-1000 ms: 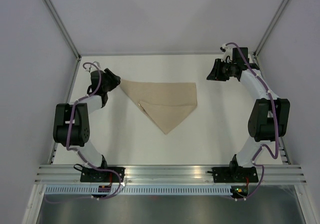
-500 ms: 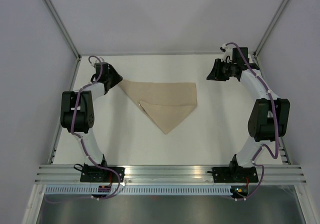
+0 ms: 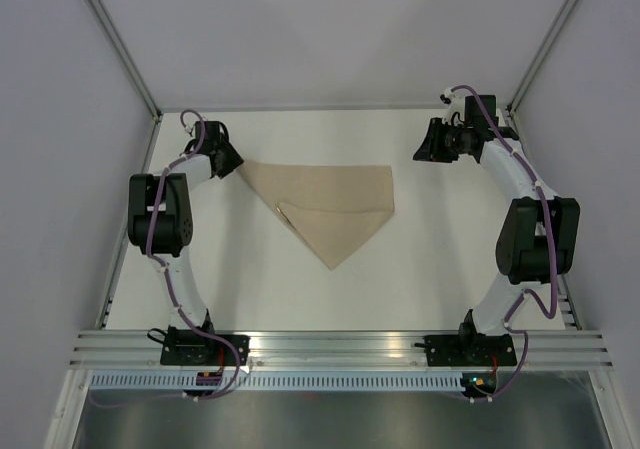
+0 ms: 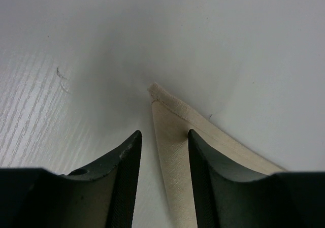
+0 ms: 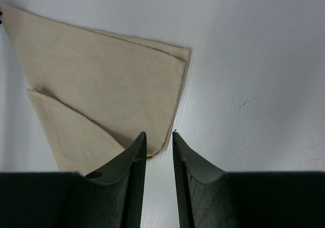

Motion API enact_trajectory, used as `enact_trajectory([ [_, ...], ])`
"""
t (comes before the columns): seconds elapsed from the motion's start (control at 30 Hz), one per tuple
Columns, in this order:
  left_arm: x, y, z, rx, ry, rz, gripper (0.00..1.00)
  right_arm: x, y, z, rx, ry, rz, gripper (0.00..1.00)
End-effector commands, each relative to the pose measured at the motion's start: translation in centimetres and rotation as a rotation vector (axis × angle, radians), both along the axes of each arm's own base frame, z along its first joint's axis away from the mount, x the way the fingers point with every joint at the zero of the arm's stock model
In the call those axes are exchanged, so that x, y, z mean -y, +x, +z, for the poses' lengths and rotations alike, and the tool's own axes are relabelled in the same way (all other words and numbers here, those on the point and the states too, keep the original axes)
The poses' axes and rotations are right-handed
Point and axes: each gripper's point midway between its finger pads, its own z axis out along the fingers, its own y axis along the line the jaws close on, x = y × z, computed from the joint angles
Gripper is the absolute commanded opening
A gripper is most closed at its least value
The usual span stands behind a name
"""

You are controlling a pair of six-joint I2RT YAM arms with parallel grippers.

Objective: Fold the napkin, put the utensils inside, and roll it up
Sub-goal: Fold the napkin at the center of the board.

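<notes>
The tan napkin [image 3: 330, 199] lies flat on the white table, folded into a triangle with its point toward the near edge and a smaller flap on top. My left gripper [image 3: 231, 162] is low at the napkin's far-left corner. In the left wrist view the gripper [image 4: 164, 131] is open, its fingers straddle that corner of the napkin [image 4: 170, 114], and there is a gap beside the cloth. My right gripper [image 3: 424, 150] hangs at the back right, apart from the cloth. Seen from the right wrist, that gripper [image 5: 158, 132] is open by a narrow gap, with the napkin [image 5: 101, 70] beyond it. The utensils are out of view.
White walls with metal corner posts [image 3: 120, 49] enclose the table on three sides. An aluminium rail [image 3: 340, 347] holding both arm bases runs along the near edge. The left arm's elbow [image 3: 158, 214] stands close to the left wall.
The left arm has swung its elbow back and up along the left wall, with its gripper staying by the napkin's left corner. The right arm and the napkin have not moved.
</notes>
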Motion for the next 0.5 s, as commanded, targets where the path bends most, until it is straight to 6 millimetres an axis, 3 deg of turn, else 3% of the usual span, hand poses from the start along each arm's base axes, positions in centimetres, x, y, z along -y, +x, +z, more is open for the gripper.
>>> enact_trajectory([
  [0.0, -0.1, 0.79, 0.16, -0.023, -0.014, 0.036, 0.46, -0.41, 0.29, 0.82, 0.018, 0.016, 0.013, 0.33],
  [0.33, -0.04, 1.36, -0.21, -0.053, -0.017, 0.036, 0.34, -0.31, 0.33, 0.64, 0.015, 0.015, 0.01, 0.33],
  [0.47, 0.07, 1.15, -0.21, -0.058, -0.021, 0.031, 0.22, -0.39, 0.28, 0.59, 0.013, 0.016, 0.011, 0.32],
])
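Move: The napkin's far left corner lies about 2 cm ahead of the left hand's fingertips, 2 cm to their left and 1 cm below. The flap tip from the earlier fold sits roughly 11 cm back and 12 cm to the right of this hand; the napkin's far right corner is level with it, some 42 cm to the right. From the right hand, the far left corner is about 9 cm ahead, 51 cm left and 13 cm lower. Easing forward and slightly down, about 1 cm in all, the left hand brings its fingertips onto the cloth just inside the napkin's far left corner while its fingers close from about half open to a quarter, starting to pinch the cloth. The wrist barely tips, and the grip is still closing. ##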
